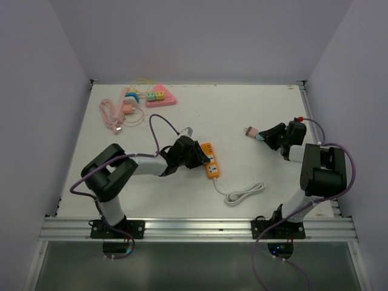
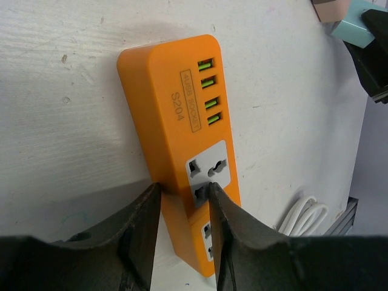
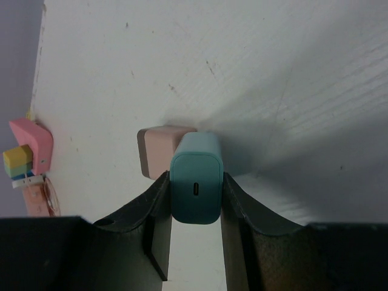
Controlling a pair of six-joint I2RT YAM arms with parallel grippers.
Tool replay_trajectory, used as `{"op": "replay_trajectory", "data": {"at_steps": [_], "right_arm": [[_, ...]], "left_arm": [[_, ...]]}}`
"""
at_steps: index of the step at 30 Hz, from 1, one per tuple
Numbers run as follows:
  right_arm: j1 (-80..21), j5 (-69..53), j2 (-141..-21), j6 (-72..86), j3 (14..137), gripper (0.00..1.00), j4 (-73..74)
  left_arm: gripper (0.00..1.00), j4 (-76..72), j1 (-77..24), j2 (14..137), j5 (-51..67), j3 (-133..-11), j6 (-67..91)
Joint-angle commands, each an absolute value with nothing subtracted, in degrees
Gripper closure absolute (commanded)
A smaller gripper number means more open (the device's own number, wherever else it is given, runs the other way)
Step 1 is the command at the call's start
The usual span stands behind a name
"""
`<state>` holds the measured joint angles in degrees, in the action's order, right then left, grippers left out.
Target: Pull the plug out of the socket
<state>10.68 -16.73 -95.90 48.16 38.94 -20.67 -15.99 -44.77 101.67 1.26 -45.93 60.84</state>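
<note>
The orange power strip (image 1: pixel 210 160) lies mid-table; in the left wrist view (image 2: pixel 173 115) its visible sockets are empty. My left gripper (image 1: pixel 195 155) is partly open at the strip. My right gripper (image 1: pixel 271 137) is shut on a teal plug (image 3: pixel 195 163) that has a pink adapter (image 3: pixel 156 150) on its front end. The plug (image 1: pixel 254 133) is held well to the right of the strip, its pins pointing left. Its teal corner also shows in the left wrist view (image 2: pixel 354 24).
The strip's white cable (image 1: pixel 245 193) lies coiled in front of it, also in the left wrist view (image 2: pixel 303 215). A pink triangular socket block (image 1: pixel 159 95) and a pink cable (image 1: pixel 112 115) lie at the back left. The table's right edge is close to the right arm.
</note>
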Motion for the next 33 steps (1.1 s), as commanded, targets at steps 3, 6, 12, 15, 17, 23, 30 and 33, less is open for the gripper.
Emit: {"op": "replay_trajectory", "data": {"at_steps": [3, 6, 12, 15, 17, 23, 30, 33], "right_arm": [[11.4, -22.5, -99.0, 50.6, 38.6, 0.98, -28.9], [12.2, -22.1, -100.1, 50.7, 38.2, 0.78, -27.3], [13.2, -18.4, -97.0, 47.9, 37.4, 0.35, -20.3], [13.3, -16.0, -94.1, 45.7, 38.7, 0.22, -14.4], [13.2, -14.4, -92.4, 43.5, 39.8, 0.18, -11.4], [12.5, -9.1, -81.9, 38.9, 42.6, 0.11, 2.7], [0.5, 10.1, -64.6, 38.7, 43.4, 0.01, 27.9], [-5.5, 15.1, -58.6, 42.2, 41.5, 0.01, 35.6]], "left_arm": [[0.57, -3.0, -45.5, 103.8, -1.1, -44.0, 56.3], [0.52, -2.9, -45.5, 103.0, -1.0, -44.0, 56.0], [0.40, -2.3, -45.5, 100.8, -1.4, -44.1, 55.9], [0.36, -1.8, -45.5, 100.0, -1.7, -44.3, 55.6], [0.33, -1.4, -45.5, 99.4, -1.6, -44.6, 55.5], [0.21, 2.5, -45.5, 95.4, -2.3, -46.5, 54.1], [0.05, 11.1, -45.0, 88.9, -10.5, -51.1, 50.3], [0.05, 13.2, -43.9, 86.2, -11.8, -51.7, 48.5]]}}
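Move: The right hand still holds the teal plug just above its table spot, about 1 cm ahead, 1 cm left and 2 cm below; the pink plug lies some 3 cm ahead and 5 cm left, 2 cm below. The left hand is still at the orange socket's left edge, the socket's middle roughly 2 cm to its right and level both ways, with the white cord coil about 14 cm back, 14 cm right and 1 cm lower. The right hand eases the teal plug barely a centimetre forward and left, then sinks about as much beside the pink plug, opens wide to let go, and draws back about 10 cm and up some 8 cm, rolling about 20 degrees so its left side drops. Meanwhile the left fingers spread wide off the socket's edge and the hand slides away some 5 cm to the left, with a slight drift back and up and its left side rolling up about 15 degrees. ##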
